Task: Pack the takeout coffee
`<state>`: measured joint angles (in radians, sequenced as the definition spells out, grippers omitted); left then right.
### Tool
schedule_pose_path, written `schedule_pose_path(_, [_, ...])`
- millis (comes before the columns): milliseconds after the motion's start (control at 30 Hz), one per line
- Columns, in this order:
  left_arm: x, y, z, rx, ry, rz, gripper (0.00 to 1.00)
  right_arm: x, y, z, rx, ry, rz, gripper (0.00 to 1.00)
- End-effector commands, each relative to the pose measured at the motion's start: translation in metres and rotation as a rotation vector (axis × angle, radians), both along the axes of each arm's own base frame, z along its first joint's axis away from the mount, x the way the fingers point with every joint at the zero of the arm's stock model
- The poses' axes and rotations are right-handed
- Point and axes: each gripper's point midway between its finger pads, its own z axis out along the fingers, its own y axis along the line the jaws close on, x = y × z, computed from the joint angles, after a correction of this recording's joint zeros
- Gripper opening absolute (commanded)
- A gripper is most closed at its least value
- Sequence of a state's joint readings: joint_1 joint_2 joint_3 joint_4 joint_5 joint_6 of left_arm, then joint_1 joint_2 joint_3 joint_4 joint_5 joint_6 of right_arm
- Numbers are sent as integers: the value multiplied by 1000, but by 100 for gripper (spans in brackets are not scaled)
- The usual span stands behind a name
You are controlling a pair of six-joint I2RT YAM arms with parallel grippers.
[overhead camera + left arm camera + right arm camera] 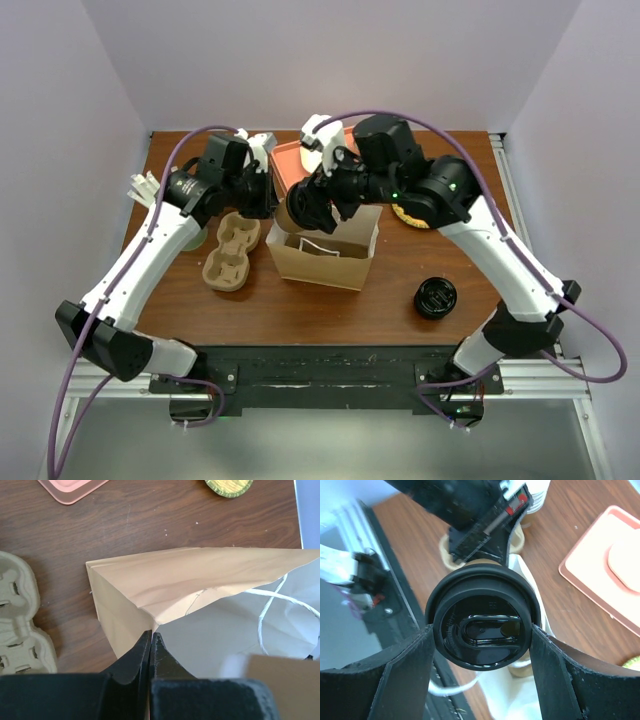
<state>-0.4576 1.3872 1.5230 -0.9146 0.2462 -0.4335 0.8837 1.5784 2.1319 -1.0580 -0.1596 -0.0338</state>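
Observation:
The takeout coffee [482, 622], a small cup under a round black lid, sits between my right gripper's [482, 645] fingers [405, 675], which are shut on its sides. In the top view the takeout coffee [290, 216] hangs in my right gripper [305, 205] above the back left corner of the open brown paper bag [322, 258]. My left gripper [151, 636] is shut on the bag's [200, 580] left rim, pinching the paper edge. From above, the left gripper [268, 205] sits at the bag's back left corner. The bag's white inside and string handle show below the cup.
A moulded pulp cup carrier [228, 250] lies left of the bag. A squat black round piece [435, 297] rests at the front right. A pink tray [292, 162] stands behind the bag, and a yellow-green disc [406, 216] lies under the right arm.

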Motion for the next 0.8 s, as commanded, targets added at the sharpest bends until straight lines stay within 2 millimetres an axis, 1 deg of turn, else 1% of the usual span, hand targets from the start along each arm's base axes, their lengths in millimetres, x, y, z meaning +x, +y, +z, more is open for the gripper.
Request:
schedule_pose_path(0, [2,-7,21,-88,-53,6,0,3,-10,3,-84,-94,-43,48])
schedule_pose_path(67, [1,-7,22,-91,-55,6,0,3,-17,-5,-146,-111,-69,47])
schedule_pose_path(100, [2,-8,22,-91,-52,7,0,1,-22,-15,-189,-102,-74,47])
schedule_pose_path(267, [0,-8,22,-97,-54,3,0,-3,-41,-26,-304,-137,-142,45])
schedule_pose_path(300, [0,-8,22,-100,-55,5,0,-2,-48,-28,-339,-147,-168,45])
schedule_pose_path(367, [-2,-8,22,-109,-57,7,0,-8,-51,-30,-361,-155,-160,45])
schedule_pose_path(433, [-4,-11,24,-132,-61,-1,0,-11,-56,-38,-414,-164,-163,45])
schedule_pose_path(467, [-5,-11,21,-137,-53,-3,0,-14,-57,-39,-426,-172,-158,45])
schedule_pose_path(500, [-6,-15,25,-160,-63,-14,0,-15,-58,-44,-451,-171,-153,45])
schedule_pose_path(533, [-8,-16,29,-174,-73,-22,0,-16,-59,-46,-454,-171,-153,45])
schedule_pose_path(567, [-10,-17,25,-181,-69,-27,0,-16,-58,-49,-454,-165,-147,45])
schedule_pose_path(600, [-9,-19,30,-205,-87,-32,0,-15,-53,-49,-439,-165,-144,45])
schedule_pose_path(633, [-14,-21,36,-232,-100,-52,0,-17,-50,-59,-453,-150,-130,45])
schedule_pose_path(667, [-17,-21,30,-235,-90,-54,0,-18,-43,-65,-448,-138,-109,44])
schedule_pose_path(700, [-17,-23,33,-253,-109,-59,0,-16,-36,-74,-442,-134,-103,44])
schedule_pose_path(733, [-24,-22,30,-263,-115,-74,0,-14,-32,-78,-435,-133,-108,43])
schedule_pose_path(767, [-27,-21,30,-271,-130,-81,0,-12,-28,-82,-431,-135,-113,42])
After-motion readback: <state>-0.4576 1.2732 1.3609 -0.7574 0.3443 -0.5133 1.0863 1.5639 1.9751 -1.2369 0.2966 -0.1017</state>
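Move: Just below the right hand, which holds the lidded coffee cup slanting off to the left, stands the open paper bag: its middle is about 2 cm back, 3 cm to the right and 24 cm down, with the mouth halfway there. The pulp carrier lies some 21 cm left and 2 cm ahead of this hand, the pink tray 25 cm ahead and 4 cm right. From the left hand, already pinching the far-left rim, the bag's middle is 10 cm right, 5 cm back and 13 cm below. Lowering the coffee cup towards the bag's mouth, the right hand sinks about 8 cm while easing some 4 cm right and a little back, its left side rolling down about 25 degrees so the cup stands more upright; the fingers keep their hold round the lid. The left hand keeps the rim corner pinched and, late on, draws it about 2 cm back and slightly right. ##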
